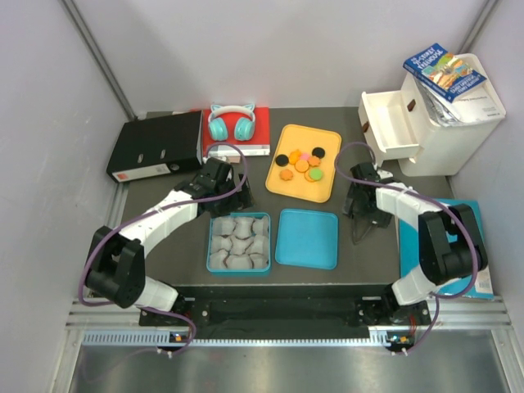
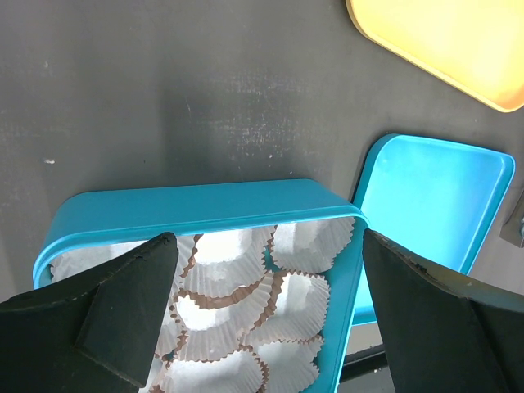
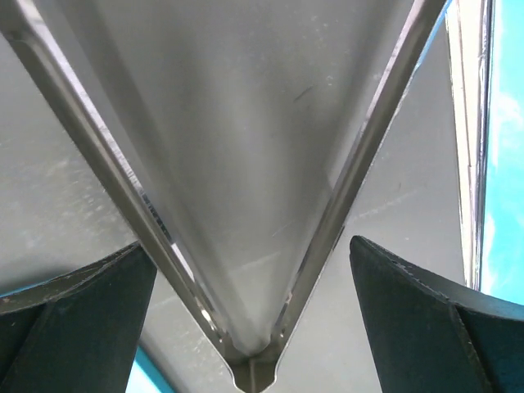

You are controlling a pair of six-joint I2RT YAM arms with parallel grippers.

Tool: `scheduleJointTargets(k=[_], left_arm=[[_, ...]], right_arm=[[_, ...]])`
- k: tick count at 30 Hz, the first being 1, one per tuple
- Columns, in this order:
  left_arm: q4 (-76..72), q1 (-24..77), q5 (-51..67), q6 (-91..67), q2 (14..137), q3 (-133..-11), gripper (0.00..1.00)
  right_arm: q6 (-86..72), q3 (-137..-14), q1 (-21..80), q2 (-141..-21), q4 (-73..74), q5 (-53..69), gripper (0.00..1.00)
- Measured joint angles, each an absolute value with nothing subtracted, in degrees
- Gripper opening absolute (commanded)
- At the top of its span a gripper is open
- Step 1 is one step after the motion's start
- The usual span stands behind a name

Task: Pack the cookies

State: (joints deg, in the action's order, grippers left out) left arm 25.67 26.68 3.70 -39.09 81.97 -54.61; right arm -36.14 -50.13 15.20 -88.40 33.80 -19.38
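Observation:
The cookies (image 1: 300, 163), small flat discs that are mostly orange with some black, one pink and one green, lie on a yellow tray (image 1: 326, 186) at the back centre. A blue tin (image 1: 214, 222) lined with white paper cups (image 2: 246, 286) stands in front, its lid (image 1: 307, 238) beside it on the right. My left gripper (image 1: 236, 195) hangs open over the tin's far edge with nothing between its fingers (image 2: 123, 311). My right gripper (image 1: 360, 218) is open, straddling metal tongs (image 3: 246, 205) that lie on the table. Gaps show on both sides of the tongs.
Behind the tin are a black binder (image 1: 155, 147) and teal headphones (image 1: 229, 123) on a red box. A white drawer unit (image 1: 434, 115) with a book on top stands at the back right. A blue mat (image 1: 483, 270) lies under the right arm.

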Motion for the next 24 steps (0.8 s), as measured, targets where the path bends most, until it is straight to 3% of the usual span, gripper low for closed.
scheduleJointTargets(k=[9,14,18,24], left_arm=[[25.67,26.68,3.9,-39.09,81.97,-54.61,0.98],[25.69,26.68,3.9,-39.09,81.97,-54.61,0.98],[25.69,26.68,3.9,-39.11,81.97,-54.61,0.98],[25.67,26.68,4.12,-39.35,81.97,-54.59,0.99]], right_arm=[[-35.44,-54.08,12.29,-93.47,31.73,-17.56,0.96],[-34.7,-55.24,11.86,-94.91,30.41,-16.47,0.75],[-34.48,-55.0,11.86,-94.96,29.15,-16.43,0.5],[-34.54,-52.86,11.81,-93.54,26.81,-16.95,0.26]])
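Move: The metal tongs lie open between the right gripper's wide-spread fingers, V-bend towards the robot: their middle is about 2 cm ahead and 1 cm below. The empty blue tray is some 17 cm left and 8 cm back, the yellow cookie tray 18 cm left and 12 cm ahead, the blue folder roughly 20 cm right and 9 cm back. From the left hand the tongs are about 35 cm right, 1 cm ahead, 9 cm lower. Slide the right gripper forward about 4 cm, low over the table and along the tongs away from their bend, sinking barely half a centimetre as it goes. Then, as it slows to a halt, close the wide-open fingers by well over half, so the pads come in from both sides and pinch the two legs together. ##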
